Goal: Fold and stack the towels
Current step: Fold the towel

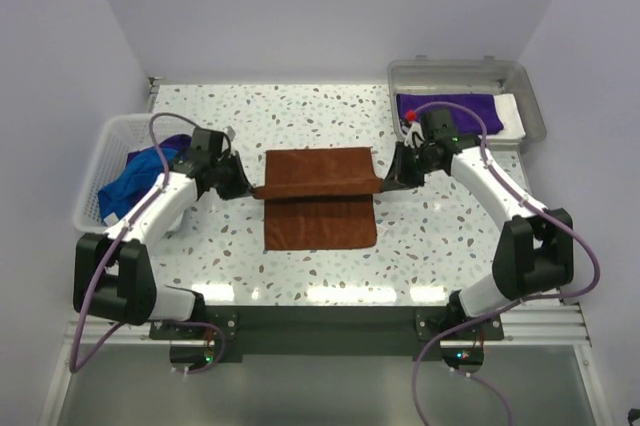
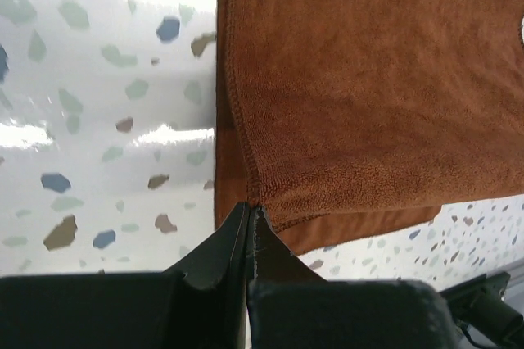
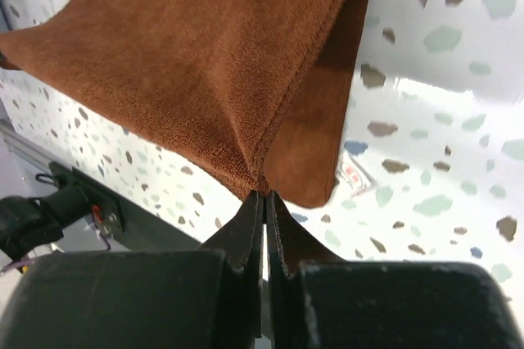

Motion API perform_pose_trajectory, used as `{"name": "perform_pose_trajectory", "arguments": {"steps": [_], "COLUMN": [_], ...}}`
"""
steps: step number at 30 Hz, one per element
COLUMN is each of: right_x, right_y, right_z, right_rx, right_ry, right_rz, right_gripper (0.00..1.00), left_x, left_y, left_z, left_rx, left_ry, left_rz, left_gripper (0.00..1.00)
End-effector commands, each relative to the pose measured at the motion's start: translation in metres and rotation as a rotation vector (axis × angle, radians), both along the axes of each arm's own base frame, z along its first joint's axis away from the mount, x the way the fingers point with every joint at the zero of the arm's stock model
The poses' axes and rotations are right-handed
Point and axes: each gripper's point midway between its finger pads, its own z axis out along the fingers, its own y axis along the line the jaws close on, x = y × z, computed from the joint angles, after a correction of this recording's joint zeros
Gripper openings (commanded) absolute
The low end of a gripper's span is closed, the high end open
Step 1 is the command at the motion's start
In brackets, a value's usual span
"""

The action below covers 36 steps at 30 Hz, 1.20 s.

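A rust-brown towel (image 1: 320,196) lies mid-table, its far half lifted and doubled over the near half. My left gripper (image 1: 252,189) is shut on the towel's left edge (image 2: 246,177); its tips (image 2: 250,208) pinch the hem. My right gripper (image 1: 385,182) is shut on the right edge (image 3: 270,160), tips (image 3: 264,195) clamped on the hem. A purple towel (image 1: 450,108) lies in the grey tray (image 1: 530,96) at the back right. A blue towel (image 1: 128,186) and a purple one (image 1: 172,143) sit in the white basket (image 1: 105,146) at the left.
The speckled table (image 1: 300,111) runs between basket and tray. A white sheet (image 1: 510,111) lines the tray beside the purple towel. A small red thing (image 1: 410,115) shows on my right gripper. The arm bases stand at the near edge.
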Motion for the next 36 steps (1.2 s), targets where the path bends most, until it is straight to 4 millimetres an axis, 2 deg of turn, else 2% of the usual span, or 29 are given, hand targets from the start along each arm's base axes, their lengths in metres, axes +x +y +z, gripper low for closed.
{"name": "perform_pose_trajectory", "arguments": {"steps": [1,4,8,10,14,18,21,27,32,36], "right_x": [-0.023,-0.037,-0.056,-0.069,-0.087,-0.108,-0.113,-0.124,-0.121,-0.103], "right_y": [-0.005,-0.006,-0.005,-0.005,0.001,0.007,0.008,0.001,-0.003,-0.003], "right_z": [0.007,0.002,-0.007,-0.018,-0.042,-0.076,-0.093,-0.117,-0.114,-0.089], "right_rx": [-0.009,-0.013,-0.016,-0.024,-0.04,-0.068,-0.07,-0.109,-0.135,-0.154], "right_ry": [-0.002,0.023,0.058,0.091,0.155,0.238,0.268,0.314,0.297,0.23], "right_rz": [0.012,0.014,0.017,0.021,0.041,0.054,0.04,0.033,0.039,0.048], "right_gripper": [0.0,0.0,0.0,0.0,0.0,0.0,0.0,0.0,0.0,0.0], "left_x": [-0.026,-0.046,-0.063,-0.071,-0.087,-0.094,-0.097,-0.104,-0.102,-0.092], "left_y": [-0.003,-0.006,-0.011,-0.017,-0.015,-0.004,0.0,0.002,-0.001,-0.004], "left_z": [-0.004,-0.018,-0.03,-0.036,-0.056,-0.07,-0.078,-0.091,-0.091,-0.075], "left_rx": [-0.024,-0.021,-0.014,-0.014,0.021,0.073,0.096,0.105,0.104,0.1], "left_ry": [0.032,0.072,0.103,0.123,0.171,0.194,0.209,0.237,0.236,0.208], "left_rz": [0.0,-0.008,-0.016,-0.03,-0.024,0.004,0.012,0.01,-0.001,-0.002], "left_gripper": [0.0,0.0,0.0,0.0,0.0,0.0,0.0,0.0,0.0,0.0]}}
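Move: The left gripper pinches one upper corner of the brown towel; the lying layer's near-left corner is about 11 cm back, 3 cm right and 10 cm below. The blue towel in the basket lies 34 cm left and 6 cm ahead. From the right gripper, on the other corner, the near-right corner is about 12 cm back, 1 cm left and 12 cm below; the stacked purple towel sits 29 cm ahead, 21 cm right and 11 cm below. Keep both grippers shut on the brown towel's upper corners and draw them back together towards your base, some 11-12 cm, while sinking 9-11 cm onto the near edge of the lower layer. Sink faster in the second half as the backward travel dies out, and tip the fingers 15-20 degrees steeper towards the table. ##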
